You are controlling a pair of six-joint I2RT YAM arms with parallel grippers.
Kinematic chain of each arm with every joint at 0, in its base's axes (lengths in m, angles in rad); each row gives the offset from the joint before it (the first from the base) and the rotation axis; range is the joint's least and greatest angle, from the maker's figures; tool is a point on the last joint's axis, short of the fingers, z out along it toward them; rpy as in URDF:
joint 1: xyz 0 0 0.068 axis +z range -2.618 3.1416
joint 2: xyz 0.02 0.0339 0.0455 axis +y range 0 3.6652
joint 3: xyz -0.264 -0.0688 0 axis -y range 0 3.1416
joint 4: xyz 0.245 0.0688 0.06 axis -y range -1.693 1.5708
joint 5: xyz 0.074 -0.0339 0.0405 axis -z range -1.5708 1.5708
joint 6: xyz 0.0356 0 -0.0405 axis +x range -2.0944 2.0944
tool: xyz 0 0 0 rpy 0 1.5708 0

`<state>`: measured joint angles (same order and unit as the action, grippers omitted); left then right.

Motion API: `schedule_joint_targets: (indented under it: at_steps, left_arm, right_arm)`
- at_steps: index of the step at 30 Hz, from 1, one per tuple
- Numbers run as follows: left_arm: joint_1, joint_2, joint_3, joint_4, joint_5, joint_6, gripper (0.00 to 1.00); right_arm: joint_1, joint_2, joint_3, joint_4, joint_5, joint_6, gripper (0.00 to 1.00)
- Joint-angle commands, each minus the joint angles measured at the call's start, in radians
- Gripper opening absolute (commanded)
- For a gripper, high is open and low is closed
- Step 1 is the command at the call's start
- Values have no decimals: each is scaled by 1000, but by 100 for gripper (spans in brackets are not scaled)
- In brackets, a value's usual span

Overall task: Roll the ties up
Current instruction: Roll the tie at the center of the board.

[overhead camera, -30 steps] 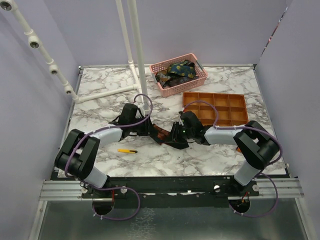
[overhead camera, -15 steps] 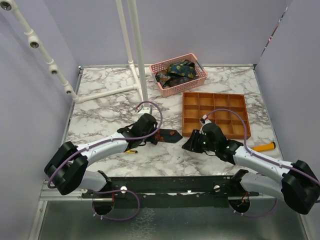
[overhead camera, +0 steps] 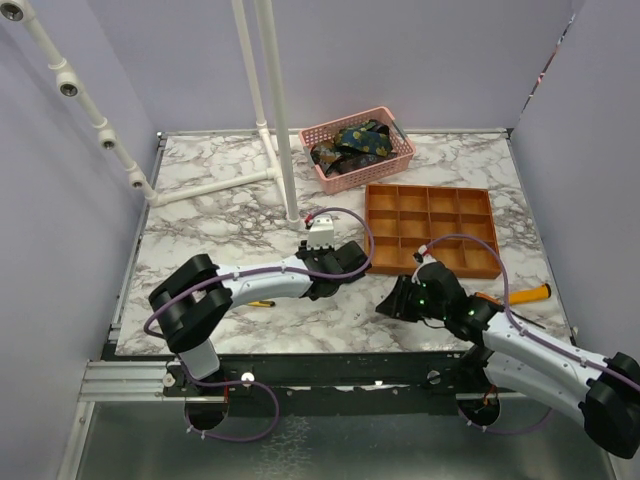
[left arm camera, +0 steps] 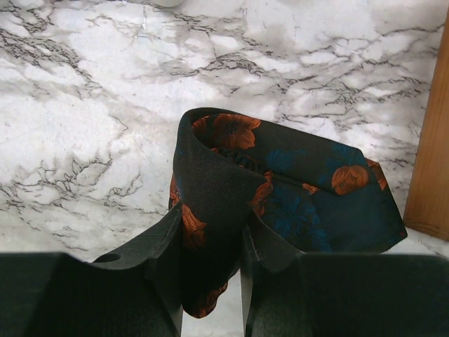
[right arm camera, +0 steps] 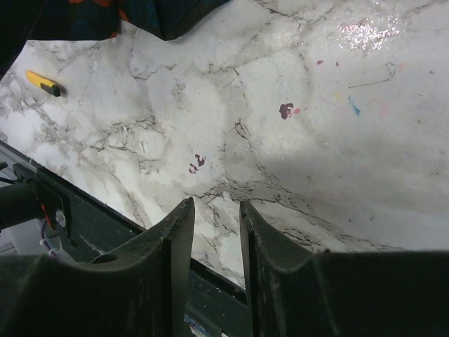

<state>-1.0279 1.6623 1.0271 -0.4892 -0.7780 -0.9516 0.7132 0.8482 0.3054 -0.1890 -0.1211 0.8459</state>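
Note:
A dark navy tie (left arm camera: 295, 196) with orange flowers, folded into a loose roll, is pinched between the fingers of my left gripper (left arm camera: 210, 239), which is shut on it just above the marble. In the top view the left gripper (overhead camera: 350, 258) sits beside the orange tray's left edge. More ties (overhead camera: 350, 143) lie heaped in the pink basket (overhead camera: 385, 170) at the back. My right gripper (overhead camera: 390, 302) hovers low near the table's front edge, its jaws (right arm camera: 214, 210) narrowly open with nothing between them. A corner of the held tie (right arm camera: 105, 17) shows at the top of the right wrist view.
An orange compartment tray (overhead camera: 478, 262) stands right of centre, its wall (left arm camera: 431, 154) close to the held tie. An orange-handled screwdriver (overhead camera: 527, 294) lies at the right. A yellow cutter (overhead camera: 262, 302) (right arm camera: 42, 82) lies under the left arm. White pipe posts (overhead camera: 280, 120) rise at the back.
My left gripper has turned in place with the tie. The right gripper has come off the tie and drawn back toward the front edge.

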Motion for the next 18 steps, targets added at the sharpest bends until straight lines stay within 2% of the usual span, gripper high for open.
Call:
schedule_joint_targets:
  at_steps: [1, 4, 9, 13, 18]
  left_arm:
    - [-11, 39, 39, -91, -122, -139, 0]
    - [-11, 31, 38, -88, -123, -143, 0]
    - [-11, -5, 5, -68, -114, -113, 0]
    - [-5, -47, -46, -20, -87, -84, 0]
    - [11, -98, -104, 27, -53, -66, 0]
  right_arm:
    - [2, -7, 17, 1, 66, 0, 36]
    - [2, 63, 56, 102, 106, -4, 36]
    - [2, 329, 213, 239, 144, -36, 36]
    - [2, 466, 283, 335, 151, -32, 35]
    - [2, 654, 381, 373, 156, -16, 33]
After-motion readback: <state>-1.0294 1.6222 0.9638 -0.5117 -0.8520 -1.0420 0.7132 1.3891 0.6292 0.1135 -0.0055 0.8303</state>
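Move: The tie's loose tail, which the right hand goes for, lies about 13 cm ahead of it, 8 cm to its left and 4 cm below. From that hand the rolled part is some 11 cm ahead and 15 cm left, and the brown box is centred about 18 cm ahead and 11 cm right. The left hand already grips the roll, with the tail about 7 cm to its right, 2 cm ahead and 6 cm lower. The right hand sweeps forward and left towards the loose tail, roughly 10 cm out and 6 or 7 cm across, rising some 2 cm on the way, its fingers staying about a third open and not yet on the cloth. Meanwhile the left hand keeps its pinch on the rolled part and draws it about 2 cm to the left at the same height, turning some 5 degrees counter-clockwise. ##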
